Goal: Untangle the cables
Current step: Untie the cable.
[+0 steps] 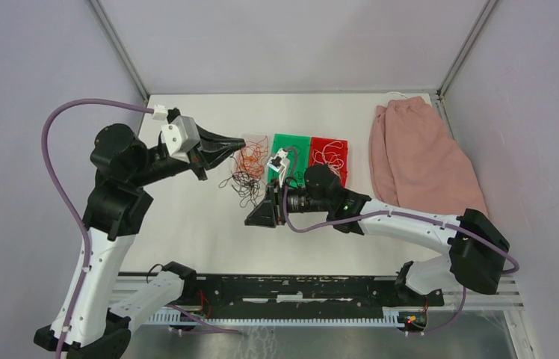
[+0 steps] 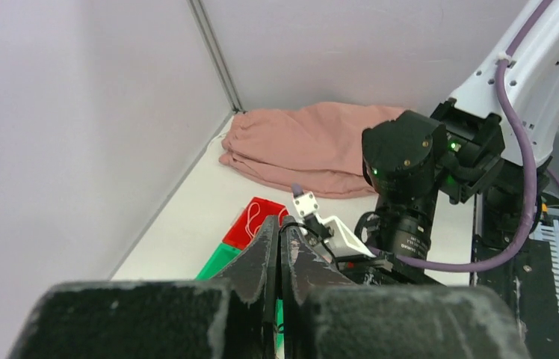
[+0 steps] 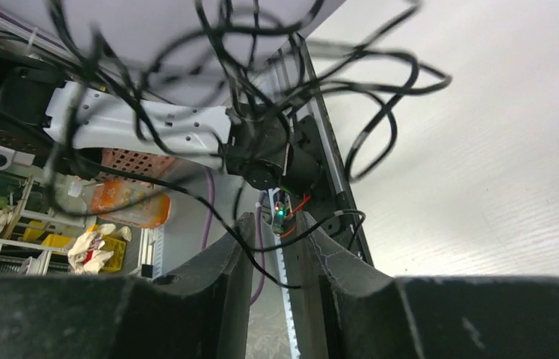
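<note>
The cables (image 1: pixel 246 179) are a loose clump of black wires hanging just over the table's middle. My left gripper (image 1: pixel 241 142) is shut on the clump's top, holding it up. In the left wrist view its jaws (image 2: pixel 280 224) are pressed together, and a thin black cable (image 2: pixel 296 223) curls out at the tips. My right gripper (image 1: pixel 250 219) sits just below and to the front of the clump. In the right wrist view the black cables (image 3: pixel 254 112) dangle ahead of my right gripper (image 3: pixel 273 221), whose fingers (image 3: pixel 224 262) stand apart with one black strand crossing the gap.
Behind the clump stand a clear bin (image 1: pixel 255 142), a green bin (image 1: pixel 291 149) and a red bin (image 1: pixel 329 153) with white wires in it. A pink cloth (image 1: pixel 418 153) lies at the back right. Grey walls close in the table.
</note>
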### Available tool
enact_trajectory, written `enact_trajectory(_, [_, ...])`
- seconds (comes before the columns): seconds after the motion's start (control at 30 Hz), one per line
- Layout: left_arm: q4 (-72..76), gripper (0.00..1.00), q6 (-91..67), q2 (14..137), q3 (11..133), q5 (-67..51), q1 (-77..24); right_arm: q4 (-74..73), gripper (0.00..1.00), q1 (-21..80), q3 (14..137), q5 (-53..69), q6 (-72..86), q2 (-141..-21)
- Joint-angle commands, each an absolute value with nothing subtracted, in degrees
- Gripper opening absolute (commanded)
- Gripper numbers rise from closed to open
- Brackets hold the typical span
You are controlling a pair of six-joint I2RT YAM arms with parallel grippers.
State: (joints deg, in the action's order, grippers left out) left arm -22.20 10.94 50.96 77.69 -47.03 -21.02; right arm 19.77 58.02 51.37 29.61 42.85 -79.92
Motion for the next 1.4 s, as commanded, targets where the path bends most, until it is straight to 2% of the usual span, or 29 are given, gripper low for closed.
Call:
enact_trajectory(0.0, [-18.7, 0.03, 11.2, 51.6, 82.8, -45.7, -20.9, 18.4, 0.33, 58.2, 50.5, 28.7, 40.3, -79.0])
enact_trajectory(0.4, [-19.5, 0.03, 21.3, 52.3, 88.7, -39.0, -20.9, 10.9, 0.29, 58.2, 46.0, 25.1, 37.6, -76.6])
enact_trajectory(0.57, [-21.0, 0.03, 24.0, 51.8, 88.7, -39.2, -20.9, 7.5, 0.33, 58.2, 45.3, 23.8, 36.3, -74.3])
enact_trajectory(0.8, [-25.4, 0.03, 24.8, 51.6, 88.5, -44.5, -20.9, -4.0, 0.47, 57.0, 52.7, 20.0, 29.9, -67.5])
enact_trajectory(1.0, [-30.3, 0.03, 26.8, 51.6, 88.5, -48.1, -20.9, -13.4, 0.59, 51.8, 61.4, 18.0, 23.2, -62.4])
enact_trajectory(1.37, [-36.4, 0.03, 24.2, 53.3, 88.3, -58.9, -20.9, -10.7, 0.79, 47.4, 70.5, 19.9, 20.3, -63.2])
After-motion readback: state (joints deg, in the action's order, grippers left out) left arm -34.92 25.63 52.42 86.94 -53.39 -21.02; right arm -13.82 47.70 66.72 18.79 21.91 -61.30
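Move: The left gripper holds the black cable's tangle, its middle some 15 cm straight below and 1 cm to the left. From the right hand that tangle is about 6 cm ahead, 6 cm higher and 1 cm to the left. The clear box of orange cable lies roughly 27 cm ahead of the right hand, 2 cm left and 22 cm below; the green box is beside it, 27 cm ahead of the right hand, 9 cm to its right, equally low. Draw the right gripper down about 8 cm and a little to the right, with a strand across its fingertips, then open it wide while swinging it up some 18 cm, forward and farther right, away from the tangle, rolling and turning clockwise. Meanwhile keep the left gripper shut on the cable, raising it about 6 cm, then easing it down and slightly back. ##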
